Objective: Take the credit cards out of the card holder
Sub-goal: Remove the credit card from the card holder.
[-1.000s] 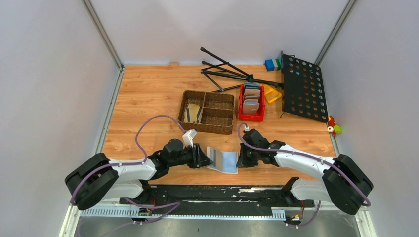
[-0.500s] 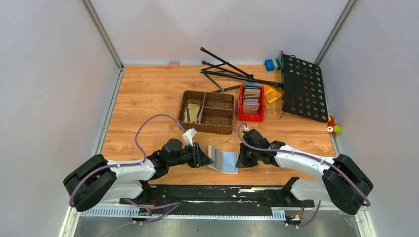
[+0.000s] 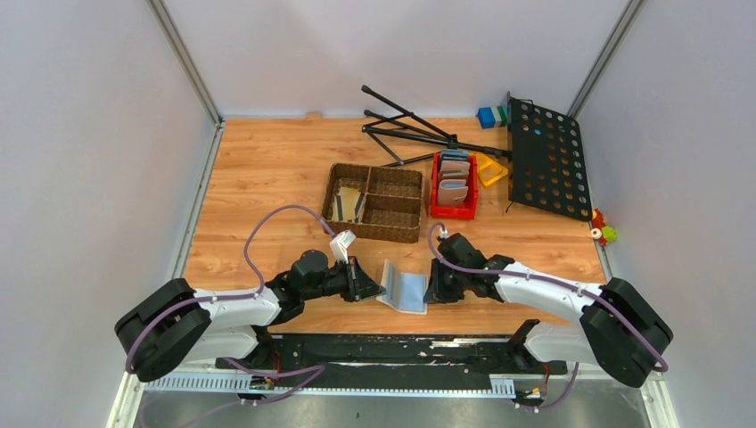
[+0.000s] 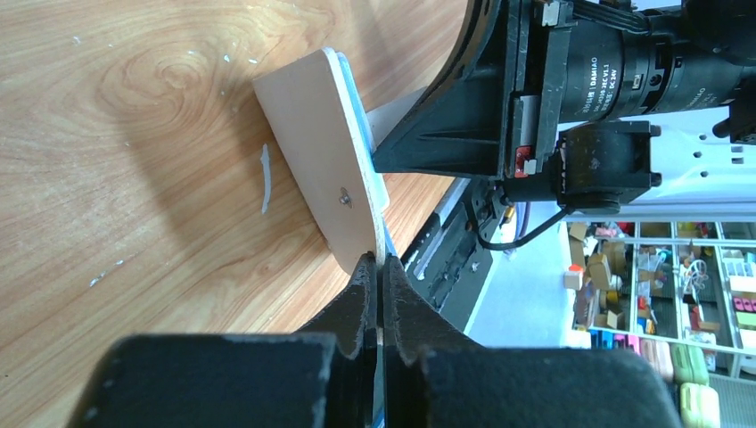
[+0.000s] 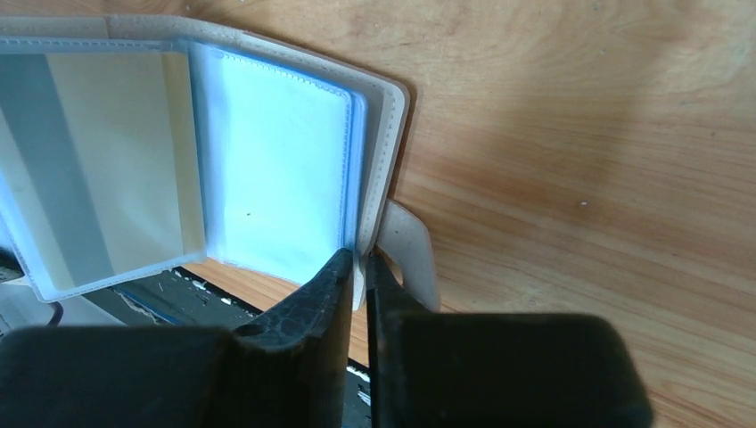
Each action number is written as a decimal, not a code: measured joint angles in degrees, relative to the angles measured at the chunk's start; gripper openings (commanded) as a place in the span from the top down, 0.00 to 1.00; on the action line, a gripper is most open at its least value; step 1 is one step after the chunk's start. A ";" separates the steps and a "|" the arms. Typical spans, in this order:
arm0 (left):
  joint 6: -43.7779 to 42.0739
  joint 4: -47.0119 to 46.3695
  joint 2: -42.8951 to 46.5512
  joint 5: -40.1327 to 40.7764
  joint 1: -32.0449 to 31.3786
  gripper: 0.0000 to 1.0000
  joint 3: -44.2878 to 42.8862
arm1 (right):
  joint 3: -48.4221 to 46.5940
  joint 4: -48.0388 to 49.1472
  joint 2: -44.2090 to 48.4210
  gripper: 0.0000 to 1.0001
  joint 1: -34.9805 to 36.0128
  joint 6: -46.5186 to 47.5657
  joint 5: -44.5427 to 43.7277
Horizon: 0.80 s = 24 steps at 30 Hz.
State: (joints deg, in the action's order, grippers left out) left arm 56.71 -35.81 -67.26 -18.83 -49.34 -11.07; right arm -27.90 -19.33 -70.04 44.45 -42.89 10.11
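Note:
The beige card holder (image 3: pixel 406 290) lies open near the table's front edge, between my two grippers. My left gripper (image 3: pixel 373 287) is shut on the edge of its left flap (image 4: pixel 321 152), which stands raised off the wood. My right gripper (image 3: pixel 431 290) is slightly open at the right flap's edge (image 5: pixel 392 125), beside the strap tab (image 5: pixel 412 250). In the right wrist view the pale blue pockets (image 5: pixel 276 169) face me. One tan credit card with a grey stripe (image 5: pixel 98 178) sits in the left pocket. Other cards (image 3: pixel 348 206) stand in the basket.
A brown woven basket (image 3: pixel 392 218) stands behind the card holder. To its right is a red bin (image 3: pixel 454 211) of wallets. A folded black stand with a perforated plate (image 3: pixel 546 156) lies at the back right, with coloured blocks (image 3: pixel 491 116) near it.
My left gripper has closed on the card holder's left flap, and the flap now stands more upright. The right gripper has stayed at the right flap.

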 measured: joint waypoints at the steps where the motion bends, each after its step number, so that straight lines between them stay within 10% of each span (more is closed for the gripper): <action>1: 0.00 -0.07 0.00 -0.04 0.00 1.00 0.00 | 0.00 -0.04 0.00 0.78 0.00 -0.02 0.04; 13: -1.07 1.73 -0.02 -0.52 0.00 1.00 -0.02 | -1.11 -2.47 10.34 0.38 0.42 1.99 0.50; 24: -2.05 2.36 -0.24 -0.81 0.00 1.00 -0.28 | -6.45 -0.13 6.38 0.40 2.40 1.60 2.43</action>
State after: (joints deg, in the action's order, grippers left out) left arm 54.65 -33.45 -67.51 -19.64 -49.34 -11.35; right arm -34.35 -19.46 -63.66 46.85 -41.30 12.53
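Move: The striped card in the raised left-hand pocket lies about 8 cm left of the right hand, some 3 cm ahead and perhaps 2 cm higher. The empty blue pocket is about 4 cm left and 3 cm ahead, the strap roughly 2 cm right and 1 cm ahead, both at about fingertip height, and the basket some 21 cm ahead and 12 cm left. From the left hand, the card is about 3 cm ahead, 3 cm right and 2 cm lower. The right hand opens its fingers well past halfway, lets go of the card holder's right edge beside the strap and climbs about 7 cm, swinging some 4 cm left and a little forward until it hangs open above the blue pocket towards the card, its fingertips tilted about 15 degrees out to the left and forward, starting to sink at the end. Meanwhile the left hand keeps its shut pinch on the free edge of the raised left-hand panel, near its near corner, and sinks barely a centimetre. ##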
